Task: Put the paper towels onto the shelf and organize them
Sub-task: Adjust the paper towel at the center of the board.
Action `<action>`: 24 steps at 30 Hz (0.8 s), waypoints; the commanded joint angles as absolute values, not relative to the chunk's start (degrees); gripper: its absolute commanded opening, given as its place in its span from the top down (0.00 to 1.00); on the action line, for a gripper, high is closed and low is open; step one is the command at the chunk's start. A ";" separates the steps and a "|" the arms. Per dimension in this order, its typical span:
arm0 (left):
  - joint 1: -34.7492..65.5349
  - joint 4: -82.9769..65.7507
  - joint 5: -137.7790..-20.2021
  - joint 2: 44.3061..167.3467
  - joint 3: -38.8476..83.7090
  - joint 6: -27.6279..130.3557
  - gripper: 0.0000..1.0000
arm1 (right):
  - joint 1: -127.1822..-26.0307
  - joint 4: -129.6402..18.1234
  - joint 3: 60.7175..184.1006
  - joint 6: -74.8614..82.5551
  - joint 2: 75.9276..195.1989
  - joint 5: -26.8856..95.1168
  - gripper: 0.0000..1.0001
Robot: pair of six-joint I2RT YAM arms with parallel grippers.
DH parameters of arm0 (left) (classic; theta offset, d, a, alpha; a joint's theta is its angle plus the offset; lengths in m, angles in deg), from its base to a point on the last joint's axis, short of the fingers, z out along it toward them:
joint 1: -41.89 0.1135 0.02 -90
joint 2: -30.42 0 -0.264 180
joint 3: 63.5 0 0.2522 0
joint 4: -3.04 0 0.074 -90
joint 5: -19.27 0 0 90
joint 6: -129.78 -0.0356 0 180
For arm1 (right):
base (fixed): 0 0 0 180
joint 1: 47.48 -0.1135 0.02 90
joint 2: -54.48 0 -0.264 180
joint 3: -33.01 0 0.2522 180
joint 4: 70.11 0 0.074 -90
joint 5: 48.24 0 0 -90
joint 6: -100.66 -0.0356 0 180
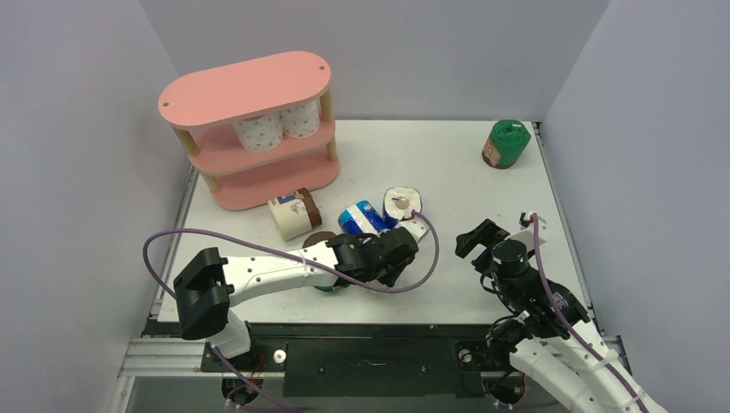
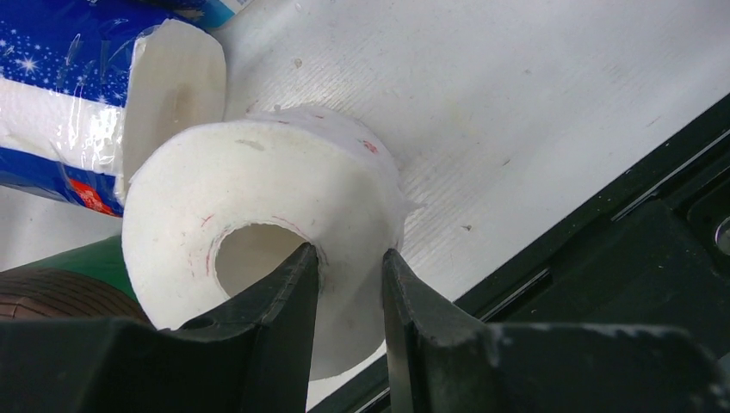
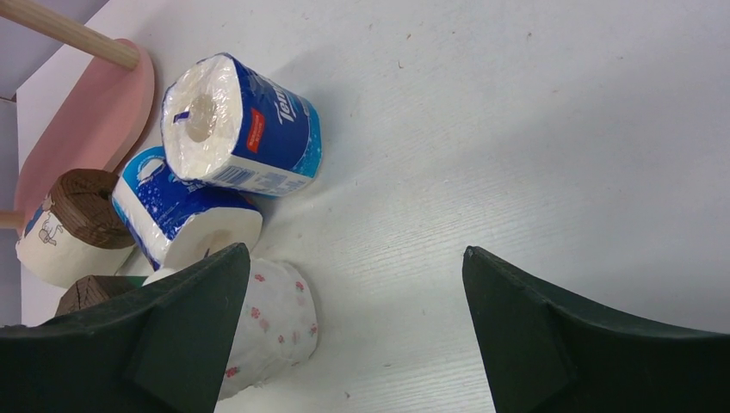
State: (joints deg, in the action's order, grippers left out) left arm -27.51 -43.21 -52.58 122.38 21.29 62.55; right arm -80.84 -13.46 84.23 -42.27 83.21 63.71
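Note:
My left gripper (image 2: 349, 258) is shut on a white paper towel roll with pink dots (image 2: 258, 189): one finger sits inside its core hole, the other outside, pinching the roll's wall. From above, the left gripper (image 1: 398, 255) covers that roll near the table's front middle. Two blue-and-white rolls (image 1: 360, 217) (image 1: 402, 202) and a brown-and-beige roll (image 1: 293, 215) lie just beyond it. A green roll (image 1: 505, 142) stands at the far right. The pink shelf (image 1: 245, 86) at the back left holds two dotted rolls (image 1: 258, 131) on its middle tier. My right gripper (image 1: 492, 231) hangs open and empty over bare table.
A green-and-brown roll (image 2: 60, 284) lies under my left arm, beside the held roll. The table's black front rail (image 2: 603, 258) runs close to the left gripper. Grey walls enclose the table on three sides. In the right wrist view the dotted roll (image 3: 275, 318) lies by the left fingertip.

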 commanded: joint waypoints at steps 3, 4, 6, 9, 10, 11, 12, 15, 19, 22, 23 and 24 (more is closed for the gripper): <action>-27.63 -46.59 -50.44 122.21 24.59 62.02 0.64 | -80.61 -16.04 83.63 -41.21 83.41 63.72 0.11; -27.63 -46.76 -50.52 121.97 25.05 62.11 0.58 | -80.61 -16.09 83.61 -41.20 83.29 63.71 0.11; -27.63 -47.23 -50.70 121.77 26.03 62.22 0.51 | -80.63 -16.02 83.50 -41.07 83.13 63.70 0.11; -27.57 -48.15 -51.28 121.70 27.50 62.39 0.40 | -80.66 -16.05 83.35 -40.99 82.95 63.62 0.11; -27.55 -48.33 -51.34 121.62 28.24 62.51 0.38 | -80.67 -16.02 83.30 -40.91 82.76 63.57 0.11; -27.59 -48.79 -51.44 121.59 28.62 62.71 0.35 | -80.64 -16.06 83.23 -40.86 82.64 63.56 0.11; -27.60 -49.00 -51.46 121.42 29.49 62.81 0.34 | -80.62 -16.02 83.13 -40.85 82.48 63.49 0.11; -27.62 -50.87 -50.18 119.89 31.23 63.44 0.27 | -80.60 -16.03 82.80 -40.62 82.04 63.38 0.11; -27.25 -53.11 -44.93 115.49 31.58 65.66 0.09 | -80.66 -16.32 82.08 -40.24 81.72 63.10 0.11; -25.47 -54.05 -41.89 111.34 29.27 68.64 0.04 | -80.62 -16.66 81.45 -39.94 81.54 63.03 0.11; -23.82 -53.92 -41.94 108.79 27.08 70.71 0.03 | -80.61 -16.81 81.24 -39.86 81.42 63.03 0.11; -22.78 -53.14 -43.01 107.44 25.80 72.89 0.03 | -80.66 -16.98 81.10 -39.76 81.31 62.98 0.11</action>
State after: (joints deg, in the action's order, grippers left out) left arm -26.47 -52.52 -46.41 115.48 28.37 66.33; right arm -80.84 -14.68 81.78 -40.91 82.21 63.23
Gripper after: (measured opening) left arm 0.963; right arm 0.891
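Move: The spotted paper towel in the left hand's pinch stands on end, its middle about 3 cm left, 1 cm ahead and some 4 cm below the hand. From that hand the lying blue roll is about 9 cm ahead and 6 cm left, the standing blue roll 12 cm ahead and 2 cm right, the green-brown roll 14 cm left and 2 cm ahead. For the right hand, the spotted roll lies some 20 cm left, 3 cm back and 9 cm lower. The left fingers let go of the spotted roll's wall, one having been in the core and the other outside, and spread from a narrow gap to nearly fully open. The hand stays almost in place at first, then climbs about 7 cm clear above the roll, speeding up and swinging a little left late on, with the wrist turning some 10 degrees, mostly counter-clockwise. ##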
